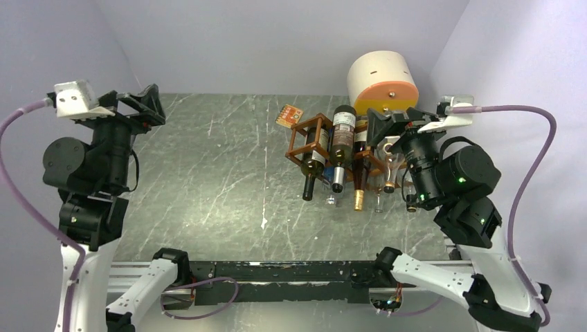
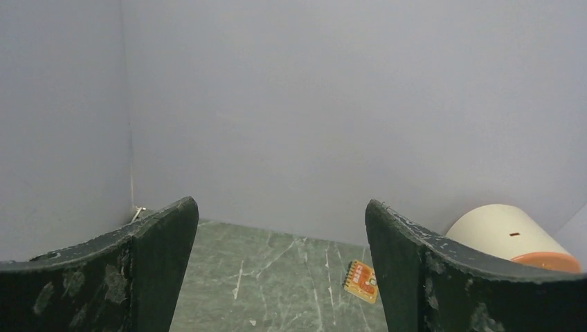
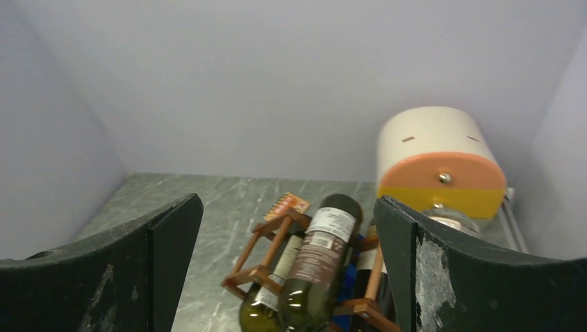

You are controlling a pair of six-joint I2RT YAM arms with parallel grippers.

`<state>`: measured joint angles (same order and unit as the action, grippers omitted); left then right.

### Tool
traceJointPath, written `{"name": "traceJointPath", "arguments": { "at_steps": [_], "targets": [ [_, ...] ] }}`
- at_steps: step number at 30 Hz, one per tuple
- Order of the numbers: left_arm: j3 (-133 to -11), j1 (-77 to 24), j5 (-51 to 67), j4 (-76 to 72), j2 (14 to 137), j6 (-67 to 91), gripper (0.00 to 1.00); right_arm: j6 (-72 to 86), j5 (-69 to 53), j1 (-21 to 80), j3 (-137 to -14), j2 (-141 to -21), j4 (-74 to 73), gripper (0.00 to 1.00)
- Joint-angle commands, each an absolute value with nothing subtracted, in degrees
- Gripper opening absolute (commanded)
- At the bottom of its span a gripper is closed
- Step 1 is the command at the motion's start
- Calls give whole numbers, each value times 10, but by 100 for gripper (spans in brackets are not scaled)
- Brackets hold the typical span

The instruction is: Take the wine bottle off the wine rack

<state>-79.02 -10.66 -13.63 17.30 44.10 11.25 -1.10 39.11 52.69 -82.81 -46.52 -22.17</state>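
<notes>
The reddish-brown lattice wine rack point(image 1: 309, 140) stands at the table's back right and holds several bottles lying with their necks toward me. A dark wine bottle point(image 1: 340, 142) with a brown label lies on top, and a green one point(image 1: 315, 164) lies below it. In the right wrist view the rack point(image 3: 266, 243) and the top bottle point(image 3: 320, 259) sit low between my fingers. My right gripper point(image 1: 393, 121) point(image 3: 285, 202) is open and empty, hovering above the rack's right side. My left gripper point(image 1: 142, 104) point(image 2: 280, 202) is open and empty, raised at the far left.
A cream-and-orange cylinder point(image 1: 383, 79) point(image 3: 439, 155) point(image 2: 505, 232) lies behind the rack by the back wall. A small orange notepad point(image 1: 289, 115) point(image 2: 361, 280) lies left of the rack. Grey walls close in the green marble table point(image 1: 208, 180) on three sides.
</notes>
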Motion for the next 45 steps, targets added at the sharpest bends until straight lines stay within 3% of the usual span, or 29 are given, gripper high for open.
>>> {"name": "traceJointPath", "arguments": {
  "at_steps": [1,10,18,33,45],
  "targets": [
    [-764,-99,-106,124,459,125,94,35,369,444,-805,-451,-229,100],
    [-682,-78,-57,51,481,140,94,91,330,254,-759,-422,-262,100],
    [-637,-76,15,5,513,153,94,123,256,155,-732,-407,-317,100],
    [-625,-81,75,-27,562,144,94,169,87,115,-671,-415,-393,100],
    [-610,-91,118,-58,566,163,94,217,-162,113,-674,-500,-387,100]
  ]
}}
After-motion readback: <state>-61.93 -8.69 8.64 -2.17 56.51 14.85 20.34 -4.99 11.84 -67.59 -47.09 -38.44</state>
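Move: The upper wine bottle, lying neck towards the arms on top of the rack, has its middle about 12 cm ahead of my right hand, 4 cm left and 26 cm below. The slimmer rack bottle lies some 9 cm left of it and lower, the gold-necked bottle about 7 cm right of it and lower, the clear bottle roughly 15 cm to its right. From my left hand the upper bottle is about 9 cm ahead, 54 cm right and 26 cm below. I bring my open right hand down some 17 cm towards the upper wine bottle on the rack, first swinging about 11 cm right and turning clockwise, then coming back left and tipping the fingers down some 30 degrees. My left hand, open too, travels forward, down and right towards the rack side and turns clockwise. ##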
